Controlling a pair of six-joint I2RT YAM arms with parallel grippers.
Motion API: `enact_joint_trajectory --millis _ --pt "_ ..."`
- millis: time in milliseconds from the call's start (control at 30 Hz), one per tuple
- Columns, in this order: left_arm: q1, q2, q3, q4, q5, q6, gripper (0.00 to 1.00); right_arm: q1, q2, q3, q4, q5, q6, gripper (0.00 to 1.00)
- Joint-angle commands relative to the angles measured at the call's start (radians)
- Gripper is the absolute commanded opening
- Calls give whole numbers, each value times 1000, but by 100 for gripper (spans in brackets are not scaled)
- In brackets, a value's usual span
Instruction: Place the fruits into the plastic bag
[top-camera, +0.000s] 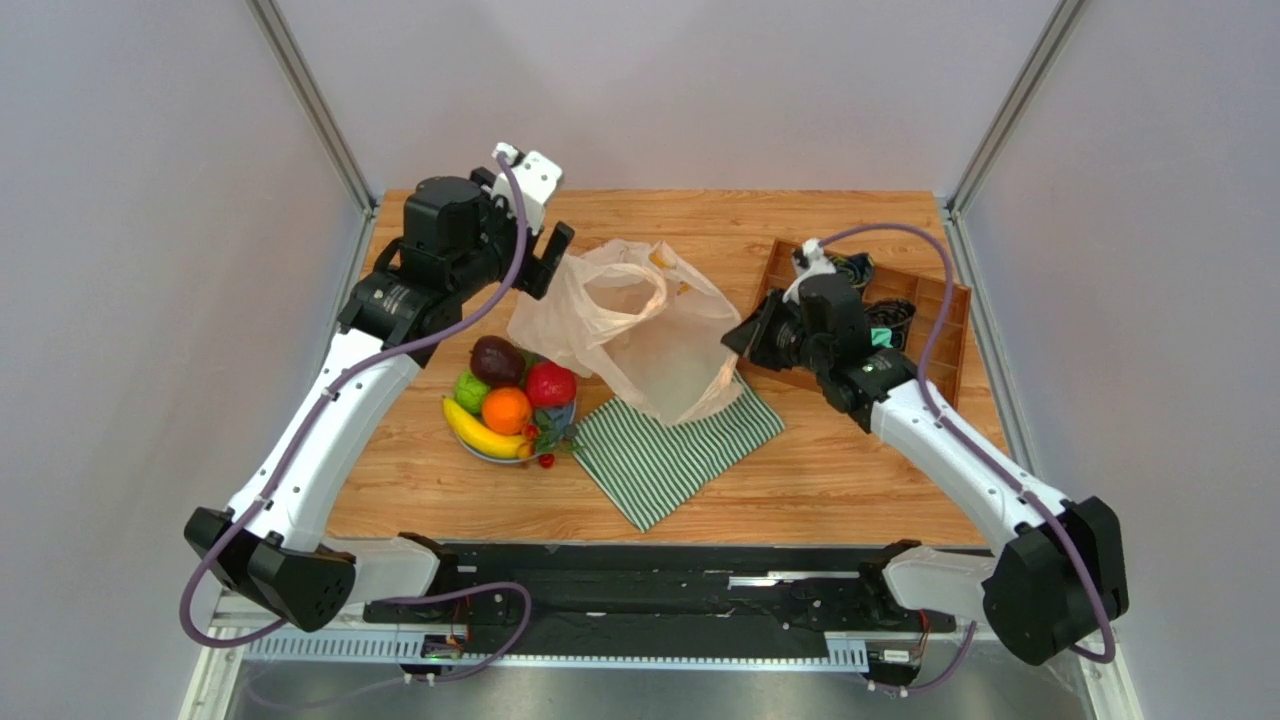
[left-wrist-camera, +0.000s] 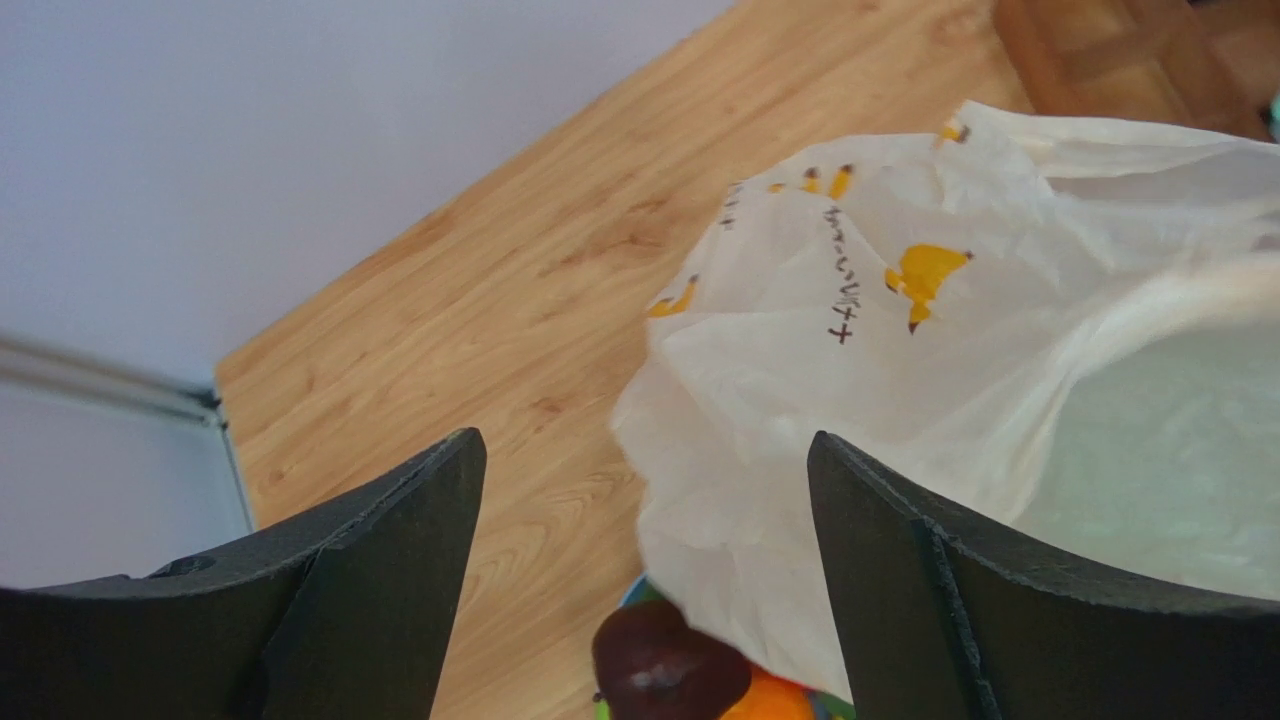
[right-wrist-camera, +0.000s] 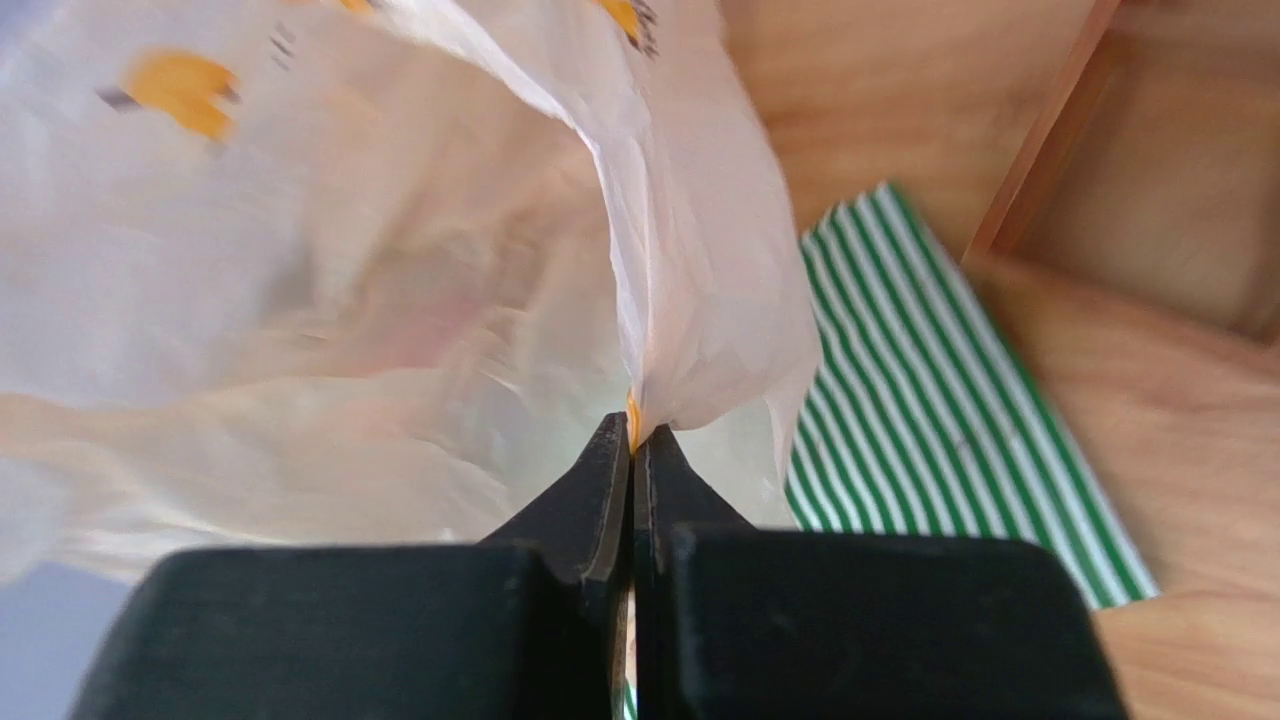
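The plastic bag (top-camera: 646, 323), whitish with yellow prints, lies crumpled mid-table with its mouth open upward. My right gripper (top-camera: 747, 333) is shut on the bag's right edge; the right wrist view shows the film (right-wrist-camera: 376, 255) pinched between the closed tips (right-wrist-camera: 633, 428). My left gripper (top-camera: 553, 252) hovers open at the bag's left rim, nothing between its fingers (left-wrist-camera: 646, 443). The fruits sit piled on a plate left of the bag: dark fruit (top-camera: 496, 360), red apple (top-camera: 552, 384), orange (top-camera: 507, 410), green apple (top-camera: 470, 393), banana (top-camera: 481, 432), berries (top-camera: 544, 450).
A green-striped cloth (top-camera: 676, 443) lies under the bag's near corner. A wooden tray (top-camera: 920, 293) with dark items stands at the back right, just behind my right wrist. The bag (left-wrist-camera: 932, 390) overhangs the dark fruit (left-wrist-camera: 661, 668) in the left wrist view.
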Motion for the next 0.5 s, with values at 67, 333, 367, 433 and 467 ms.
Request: enact_joint_trajectory --millis 67,333,367,433,467 --pt "73 -115 80 23 -134 -222 89 1 -36 172 -177 315 -48 0" --pt "60 -217 -97 50 292 -261 88 35 -15 187 -152 347 -3 0" --pt "60 -189 -101 21 271 -259 87 38 -6 189 -152 347 -3 0" --pt "60 -169 -124 -39 280 -261 86 47 0 193 -149 352 1 0" --pt "57 -168 -144 -40 325 -271 86 50 5 193 -149 353 3 0"
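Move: The left gripper, open and just clear of the bag, has the plastic bag's loose handle about 10 cm to its right, level with it fore and aft, some 14 cm lower. The fruit bowl lies 12 cm back, 6 cm left and 29 cm below. From the right gripper, already pinching the bag's other side, that loose handle is 15 cm left, 5 cm ahead and slightly higher; the striped cloth lies 7 cm back, 7 cm left, 17 cm down. Lift the left gripper clear, fingers kept wide open: up about 6 cm, veering left at first, then drawing back about 7 cm and to the right again while its left side rolls down some 20 degrees. Keep the right fingers shut on the plastic bag, carry it quickly up, right and slightly forward, turning clockwise, then let that hand sink a little. ##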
